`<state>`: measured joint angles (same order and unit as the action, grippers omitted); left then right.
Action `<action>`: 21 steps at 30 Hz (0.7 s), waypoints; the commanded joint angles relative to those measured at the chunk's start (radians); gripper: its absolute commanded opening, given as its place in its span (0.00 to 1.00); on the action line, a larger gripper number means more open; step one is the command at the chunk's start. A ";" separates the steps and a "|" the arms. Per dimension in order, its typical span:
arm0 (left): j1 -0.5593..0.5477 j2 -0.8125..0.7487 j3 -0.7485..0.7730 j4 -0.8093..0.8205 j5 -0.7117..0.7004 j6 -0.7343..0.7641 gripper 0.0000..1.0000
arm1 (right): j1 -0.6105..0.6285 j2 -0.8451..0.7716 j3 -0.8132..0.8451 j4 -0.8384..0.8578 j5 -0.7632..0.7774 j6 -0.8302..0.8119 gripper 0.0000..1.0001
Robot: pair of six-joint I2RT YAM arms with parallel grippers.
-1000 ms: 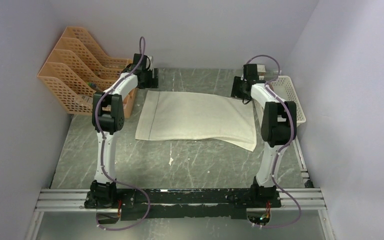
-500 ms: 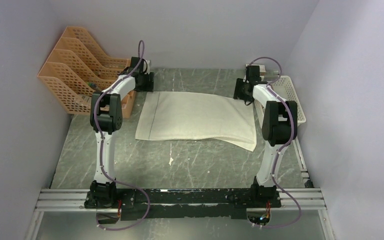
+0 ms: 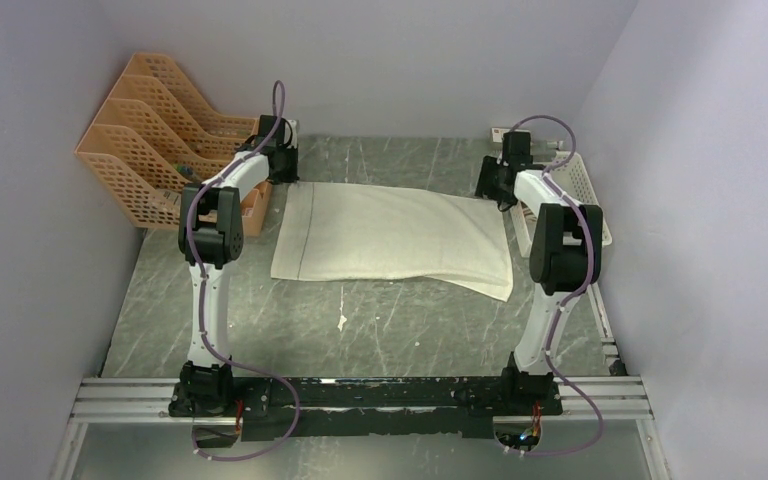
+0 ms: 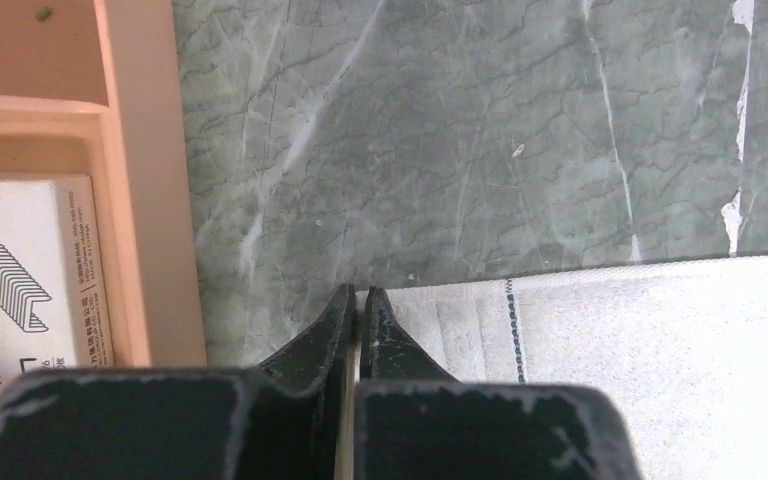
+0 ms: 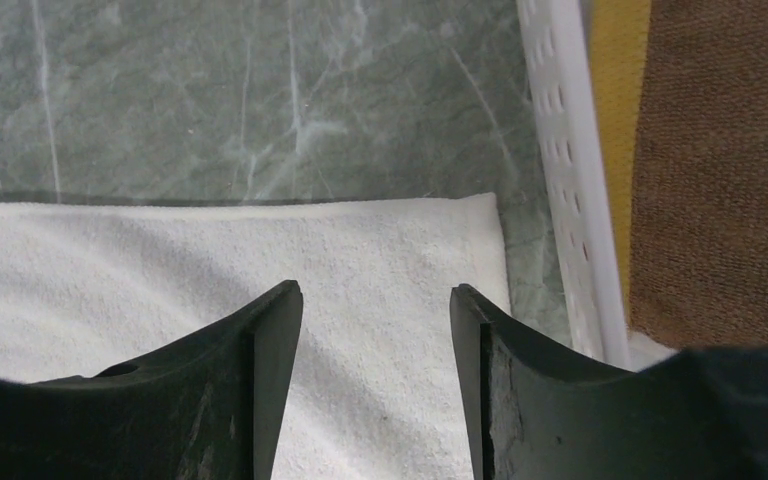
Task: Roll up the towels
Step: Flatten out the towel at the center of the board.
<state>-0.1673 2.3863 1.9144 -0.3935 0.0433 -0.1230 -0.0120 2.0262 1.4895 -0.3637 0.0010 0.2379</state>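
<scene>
The cream-white towel [image 3: 390, 235] lies flat, spread across the middle of the table. My left gripper [image 3: 282, 168] is at its far left corner [image 4: 430, 305]. In the left wrist view this gripper [image 4: 360, 295] is shut, with a thin pale strip of the towel's edge between its fingertips. My right gripper [image 3: 500, 185] hangs over the far right corner. In the right wrist view it [image 5: 375, 300] stands open, with the towel [image 5: 260, 250] below its gap. The brown towel [image 5: 720, 170], with a mustard-yellow side [image 5: 615, 100], lies in the white basket [image 5: 570, 200].
An orange tiered rack [image 3: 150, 140] stands at the far left. Right beside the left gripper is an orange tray [image 4: 140, 200] holding a box of staples [image 4: 30, 270]. The white basket [image 3: 585, 195] sits along the right wall, close to the right arm.
The left gripper has shut at the towel's far left corner. The right gripper has shifted slightly right, over the far right corner, still open.
</scene>
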 commanded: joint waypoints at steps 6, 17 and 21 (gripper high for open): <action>0.021 0.044 0.074 -0.080 -0.045 0.018 0.07 | -0.008 0.117 0.142 -0.016 0.077 0.001 0.60; 0.067 0.079 0.232 -0.134 -0.056 0.041 0.07 | 0.004 0.207 0.232 -0.077 0.219 -0.046 0.59; 0.068 0.078 0.227 -0.128 -0.049 0.041 0.07 | 0.010 0.211 0.219 -0.060 0.179 -0.055 0.57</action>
<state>-0.1066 2.4557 2.1082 -0.5152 0.0238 -0.1017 -0.0071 2.2120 1.7027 -0.4202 0.1730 0.2062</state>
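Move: My left hand already grips the towel's far-left corner; the bare board it drags to is about 4 cm left and 2 cm ahead. The organizer's side wall stands level with that hand, some 6 cm left, and the staple box inside it about 9 cm left and 3 cm ahead. From my open right hand the towel's far-right corner lies 3 cm ahead, 4 cm right and 4 cm below; the white basket's middle is level, some 20 cm right. I keep my left fingers shut on the far-left corner and drag the towel about 4 cm left and a couple of centimetres forward, towards the organizer wall, raising the corner slightly. My right hand, fingers staying open, slides some 4 cm forward, then drifts about 3 cm right and 2 cm down around the far-right corner, its left side dipping roughly 10 degrees. ##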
